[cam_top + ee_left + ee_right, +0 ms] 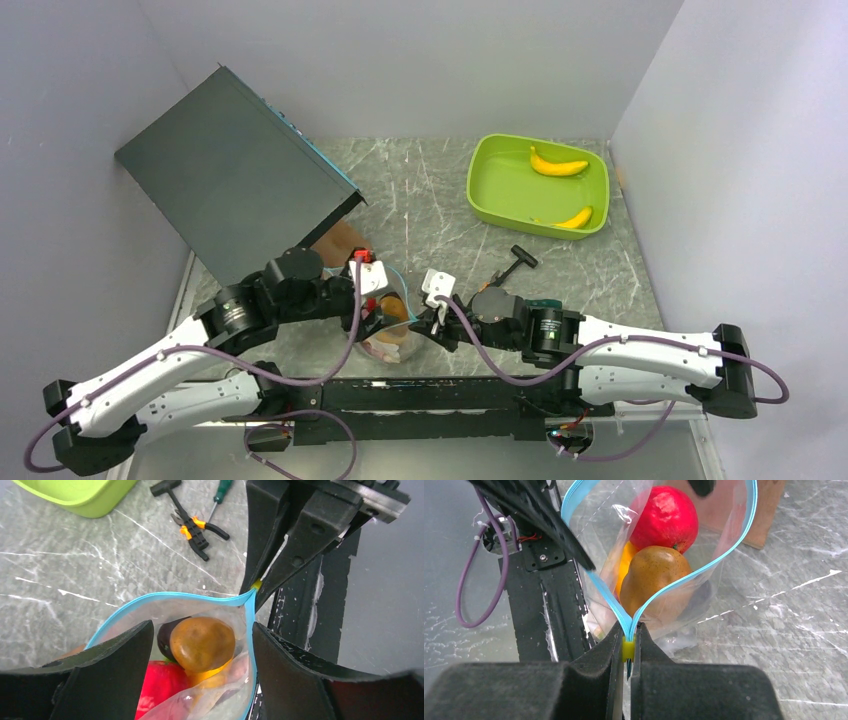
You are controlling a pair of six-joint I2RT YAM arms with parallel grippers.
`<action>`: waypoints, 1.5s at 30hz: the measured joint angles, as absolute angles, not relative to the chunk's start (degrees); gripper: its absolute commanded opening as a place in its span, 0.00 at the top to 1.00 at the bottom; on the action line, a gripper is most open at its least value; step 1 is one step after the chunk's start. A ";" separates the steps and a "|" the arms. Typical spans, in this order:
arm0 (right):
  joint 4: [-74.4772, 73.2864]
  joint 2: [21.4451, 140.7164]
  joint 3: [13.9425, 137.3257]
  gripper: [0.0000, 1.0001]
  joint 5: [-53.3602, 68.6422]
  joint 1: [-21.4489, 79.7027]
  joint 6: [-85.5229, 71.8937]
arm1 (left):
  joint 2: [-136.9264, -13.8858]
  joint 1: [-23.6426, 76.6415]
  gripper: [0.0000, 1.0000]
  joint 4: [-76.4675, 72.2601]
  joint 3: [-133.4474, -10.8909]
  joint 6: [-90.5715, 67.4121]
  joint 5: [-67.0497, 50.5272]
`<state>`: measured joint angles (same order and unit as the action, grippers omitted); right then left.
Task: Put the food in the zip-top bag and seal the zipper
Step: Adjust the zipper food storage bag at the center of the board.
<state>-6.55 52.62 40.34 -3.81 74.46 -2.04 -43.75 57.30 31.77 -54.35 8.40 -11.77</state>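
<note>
The clear zip-top bag [388,338] hangs between my two grippers with its mouth open. Inside it lie a brown pear [202,642], a red fruit [666,517], a dark plum [164,634] and something orange [624,565]. The blue-green zipper [170,596] forms an open loop. My right gripper [628,630] is shut on the zipper's end at a small yellow slider [628,649]. My left gripper [202,630] is open, with a finger on each side of the bag's mouth. Two yellow bananas [557,165] [575,218] lie in the lime-green tray [490,190].
A big dark box [235,185] leans at the back left, with a brown board [340,240] under it. Black-and-orange pliers [195,530] and a green-handled screwdriver [220,492] lie beyond the bag. The black base rail [430,395] runs just below the bag.
</note>
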 measured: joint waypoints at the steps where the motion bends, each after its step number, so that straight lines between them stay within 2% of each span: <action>1: -6.59 52.73 40.45 1.00 -3.73 74.43 -2.02 | -44.62 57.30 0.26 31.53 -54.06 8.73 -12.49; 10: -7.40 52.29 40.88 1.00 -3.07 74.32 -1.91 | -47.37 57.34 0.36 30.04 -49.04 7.27 -14.92; 12: -7.51 52.01 40.88 1.00 -2.85 74.32 -1.91 | -46.98 57.34 0.35 29.32 -47.70 6.31 -15.38; 15: -7.53 51.72 40.88 1.00 -2.68 74.32 -1.89 | -46.46 57.34 0.27 29.26 -46.85 4.54 -15.88; 20: -7.62 51.68 40.88 1.00 -2.42 74.32 -1.87 | -44.95 57.34 0.23 28.25 -47.00 1.76 -18.46; 29: -7.70 51.64 40.88 1.00 -1.85 74.32 -1.85 | -44.18 57.34 0.24 26.70 -50.57 -2.68 -20.10; 31: -7.70 51.64 40.88 1.00 -1.61 74.32 -1.85 | -45.06 57.36 0.28 26.83 -50.63 -2.85 -20.69; 34: -7.70 51.59 40.88 1.00 -1.39 74.32 -1.85 | -47.05 57.36 0.40 27.31 -50.63 -3.14 -21.12; 39: -7.70 51.03 40.88 0.99 -1.23 74.32 -1.65 | -49.56 57.36 0.76 28.82 -49.95 -4.05 -18.96; 41: -7.70 50.70 40.86 0.81 -1.50 74.26 -1.58 | -49.56 57.45 0.85 29.19 -49.93 -3.90 -17.85; 42: -7.66 50.41 40.77 0.67 -1.69 74.22 -1.56 | -49.52 57.52 0.87 29.19 -49.93 -4.08 -17.34; 45: -5.98 48.51 39.31 0.44 -2.74 74.19 -1.72 | -49.28 57.58 0.91 29.17 -49.87 -4.82 -15.44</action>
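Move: Just below the open left fingers runs the bag's near zipper rim, the part to pinch about 2 cm right, 1 cm back and 5 cm lower. The yellow zipper end, in the right hand's pinch, is some 7 cm right, 1 cm back and 6 cm lower. Inside, the brown fruit lies 3 cm right, 1 cm ahead and the red fruit 3 cm left, 4 cm ahead, both about 12 cm below. From the right hand, that rim section is roughly 5 cm left, level fore and aft and 1 cm higher. Dipping about 6 cm towards the bag's near rim, the left hand comes back up some 5 cm while easing slightly towards the base, then sinks again and shuts its fingers on the blue zipper strip beside the yellow end, rolling about 15 degrees on the way. The right hand keeps its pinch on the corner nearly in place, then opens partway at the end, letting go of the yellow end as it starts to rise. ##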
